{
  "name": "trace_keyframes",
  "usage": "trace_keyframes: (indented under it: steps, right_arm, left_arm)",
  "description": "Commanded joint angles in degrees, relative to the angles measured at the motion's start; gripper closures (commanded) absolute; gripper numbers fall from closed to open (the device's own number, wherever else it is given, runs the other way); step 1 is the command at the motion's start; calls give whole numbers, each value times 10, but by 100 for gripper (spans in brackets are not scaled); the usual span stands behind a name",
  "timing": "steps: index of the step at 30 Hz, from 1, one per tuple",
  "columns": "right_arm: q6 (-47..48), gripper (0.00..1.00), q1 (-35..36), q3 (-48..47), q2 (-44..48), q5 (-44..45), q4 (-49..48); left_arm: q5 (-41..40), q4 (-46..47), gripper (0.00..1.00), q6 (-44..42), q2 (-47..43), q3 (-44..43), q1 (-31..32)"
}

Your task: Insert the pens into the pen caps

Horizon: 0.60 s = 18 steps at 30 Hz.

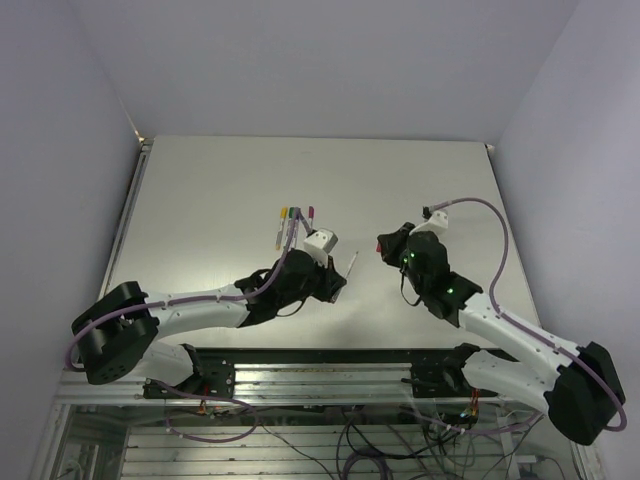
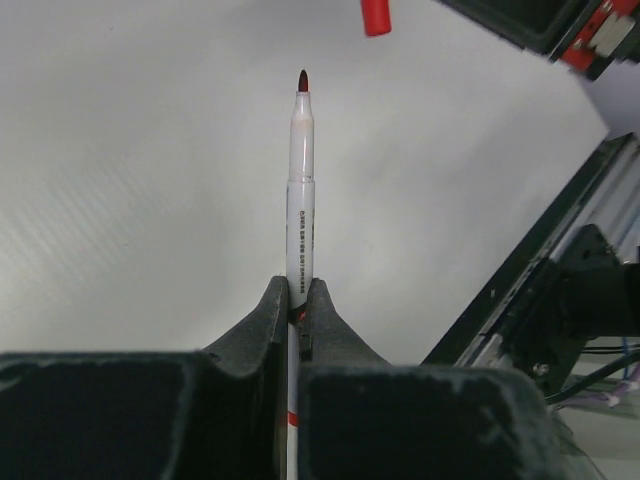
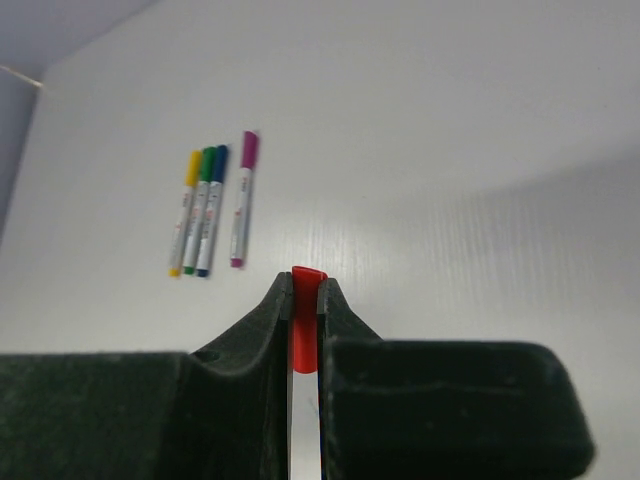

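My left gripper [image 2: 298, 287] is shut on a whitish pen [image 2: 301, 180] with a bare red tip, which points away from the wrist. In the top view this pen [image 1: 352, 266] sticks out of the left gripper [image 1: 341, 281] toward the right gripper [image 1: 384, 247]. My right gripper [image 3: 306, 282] is shut on a red pen cap [image 3: 306, 325]. In the left wrist view the red cap [image 2: 376, 15] hangs a little beyond the tip and to its right. Several capped pens lie side by side on the table: yellow [image 3: 184, 213], green [image 3: 200, 208], blue [image 3: 212, 208] and purple [image 3: 241, 200].
The capped pens [image 1: 296, 222] lie on the white table [image 1: 210, 200] behind the left wrist, partly covered by its cable. A metal rail [image 1: 330, 375] runs along the near edge. Grey walls close in the left, the right and the back.
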State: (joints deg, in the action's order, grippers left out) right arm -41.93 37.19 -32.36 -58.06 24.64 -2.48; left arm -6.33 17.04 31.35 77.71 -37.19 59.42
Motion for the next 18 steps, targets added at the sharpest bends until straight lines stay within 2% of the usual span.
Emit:
trace_keyframes:
  steps: [1, 6, 10, 18]
  right_arm:
    - [24, 100, 0, 42, 49, -33, -108]
    - [31, 100, 0, 83, 83, -79, -219]
    - [28, 100, 1, 102, 100, -93, -278]
    - [19, 100, 1, 117, 114, -89, -317]
  left_arm:
    - [50, 122, 93, 19, -1, 13, 0]
    - [72, 203, 93, 40, 8, 24, 0]
    - [76, 221, 93, 46, 12, 22, 0]
    - [72, 222, 93, 45, -5, 25, 0]
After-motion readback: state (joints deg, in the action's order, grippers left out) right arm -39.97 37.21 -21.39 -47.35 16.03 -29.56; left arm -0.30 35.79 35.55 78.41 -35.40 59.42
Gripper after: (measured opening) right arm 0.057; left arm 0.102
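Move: The left hand holds the uncapped red pen. The red cap, in the right fingers, lies about 9 cm ahead of the left hand, 8 cm to its right and some 3 cm higher. From the right hand, the pen's tip is roughly 5 cm to the left, 2 cm back and 2 cm below. On the table some 12 cm below the left hand, the purple pen lies about 22 cm ahead of it and 7 cm to its left. Upward go both hands, closing on each other. The right lifts the cap about 8 cm while easing a little left and back, its fingers tipping up to about level and its left side rolling up. The left raises the pen some 6 cm and carries it right towards the cap, rolling its right side up. Both keep their pinch and slow towards the end. ##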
